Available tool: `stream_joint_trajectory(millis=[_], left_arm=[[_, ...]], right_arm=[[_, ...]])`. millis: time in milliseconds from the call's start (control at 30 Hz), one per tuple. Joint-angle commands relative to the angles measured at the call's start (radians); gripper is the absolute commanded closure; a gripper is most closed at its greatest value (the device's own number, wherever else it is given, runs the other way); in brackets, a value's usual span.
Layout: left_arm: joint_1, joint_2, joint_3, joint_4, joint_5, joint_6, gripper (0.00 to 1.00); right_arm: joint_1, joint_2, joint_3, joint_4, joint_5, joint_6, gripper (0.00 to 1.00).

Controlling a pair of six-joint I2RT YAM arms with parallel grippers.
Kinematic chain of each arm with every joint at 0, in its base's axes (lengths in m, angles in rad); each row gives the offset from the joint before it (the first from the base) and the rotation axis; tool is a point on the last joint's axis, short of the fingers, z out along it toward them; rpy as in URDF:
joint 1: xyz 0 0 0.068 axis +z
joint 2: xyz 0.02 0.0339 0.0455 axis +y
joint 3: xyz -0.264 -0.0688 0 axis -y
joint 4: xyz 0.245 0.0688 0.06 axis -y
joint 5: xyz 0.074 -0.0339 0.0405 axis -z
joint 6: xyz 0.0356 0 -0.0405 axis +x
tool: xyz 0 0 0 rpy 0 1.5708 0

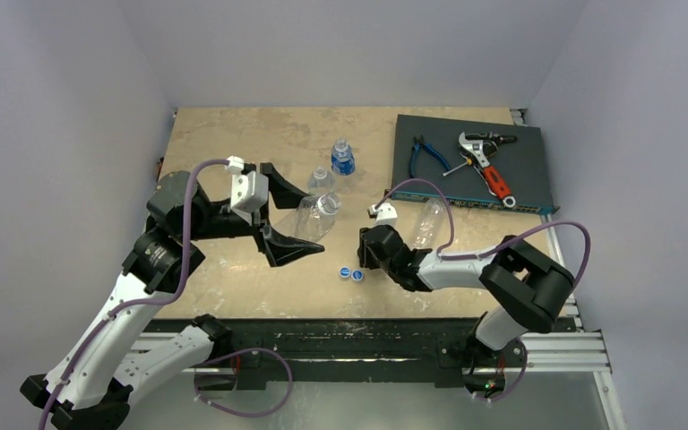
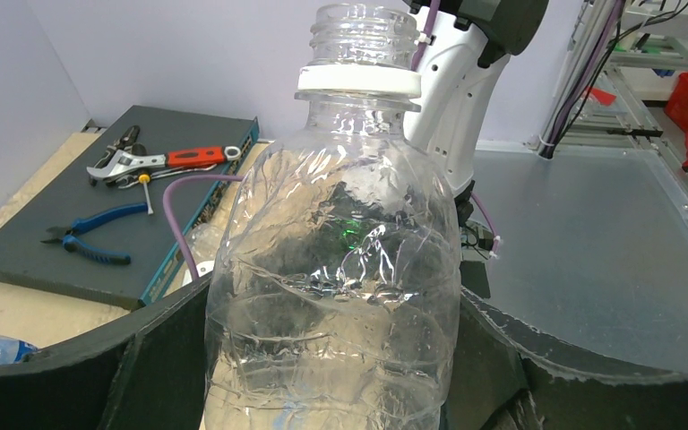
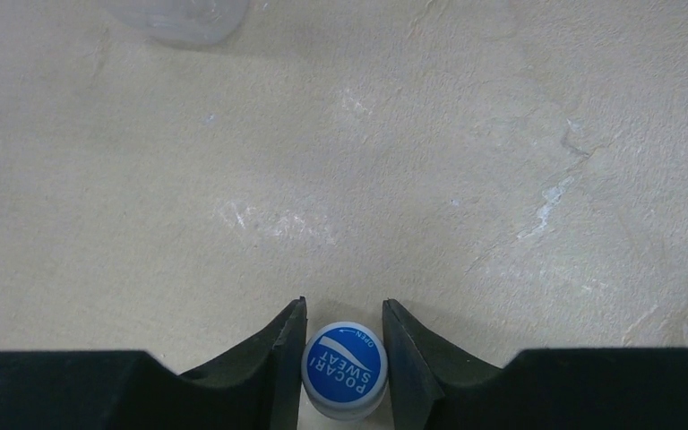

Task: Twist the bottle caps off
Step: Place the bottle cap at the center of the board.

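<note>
My left gripper (image 1: 312,219) is shut on a clear crinkled bottle (image 1: 319,217), its fingers (image 2: 54,385) pressed to both sides of the body. The bottle (image 2: 340,251) has a bare threaded neck with only a white ring (image 2: 358,81) below it. My right gripper (image 3: 344,309) points down at the table, opening around a blue cap (image 3: 345,369) with white lettering on top. From above, two blue caps (image 1: 351,273) lie at the right gripper (image 1: 361,267). A labelled bottle (image 1: 343,158) with no cap stands behind, and a clear bottle (image 1: 322,180) stands beside it. Another clear bottle (image 1: 430,220) lies behind the right arm.
A dark flat box (image 1: 520,184) at the back right carries blue pliers (image 1: 428,156), an adjustable wrench (image 1: 471,146) and a red-handled tool (image 1: 495,183). The right arm's white link (image 2: 452,98) stands just behind the held bottle. Grey walls close in on the left, back and right.
</note>
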Motion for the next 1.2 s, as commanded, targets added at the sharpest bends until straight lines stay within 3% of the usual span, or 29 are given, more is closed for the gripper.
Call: stream_joint_trajectory(millis=[0, 167, 267, 467, 667, 733, 967, 1167], left_arm=[[-0.001, -0.003, 0.026, 0.048, 0.001, 0.001, 1.0], [-0.002, -0.006, 0.026, 0.051, 0.001, -0.003, 1.0], [-0.001, -0.007, 0.026, 0.05, 0.001, -0.002, 1.0], [0.0, -0.009, 0.031, 0.035, -0.038, 0.019, 1.0], [-0.001, -0.017, 0.009, 0.025, -0.141, 0.035, 1.0], [0.0, -0.018, -0.002, 0.026, -0.171, 0.031, 1.0], [0.0, -0.009, -0.025, 0.042, -0.189, 0.005, 1.0], [0.001, -0.003, -0.034, 0.071, -0.159, -0.022, 1.0]], right_arm=[[0.01, -0.014, -0.019, 0.016, 0.045, 0.036, 0.58], [0.011, -0.068, -0.017, -0.014, 0.048, 0.028, 0.43], [0.01, -0.128, 0.001, -0.057, 0.05, 0.01, 0.4], [0.01, -0.428, 0.13, -0.179, -0.033, -0.101, 0.36], [0.01, -0.667, 0.337, -0.268, -0.196, -0.249, 0.12], [0.01, -0.715, 0.387, -0.279, -0.268, -0.264, 0.08], [0.01, -0.741, 0.463, -0.199, -0.542, -0.245, 0.04], [0.011, -0.67, 0.523, -0.13, -0.605, -0.222, 0.01]])
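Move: My right hand still has the bottle cap pinched, and its spot on the board is right beneath, about 1 cm down. The near loose cap sits about 4 cm back and 2 cm left of that hand, the far loose cap 4 cm back and 5 cm left, and the lying bottle some 7 cm ahead and 13 cm right. From my left hand, which holds the uncapped bottle up, the cap spot is roughly 13 cm ahead, 9 cm right and 39 cm below. I open my right fingers to let go of the cap, pausing low over the board as they spread. Then I lift fast, about 43 cm up and 10 cm back, still opening to nearly full and swinging the fingers from forward-down to pointing left, a little forward and slightly up. My left hand keeps its hold on the bottle, easing some 3 cm forward with a small counter-clockwise turn. ##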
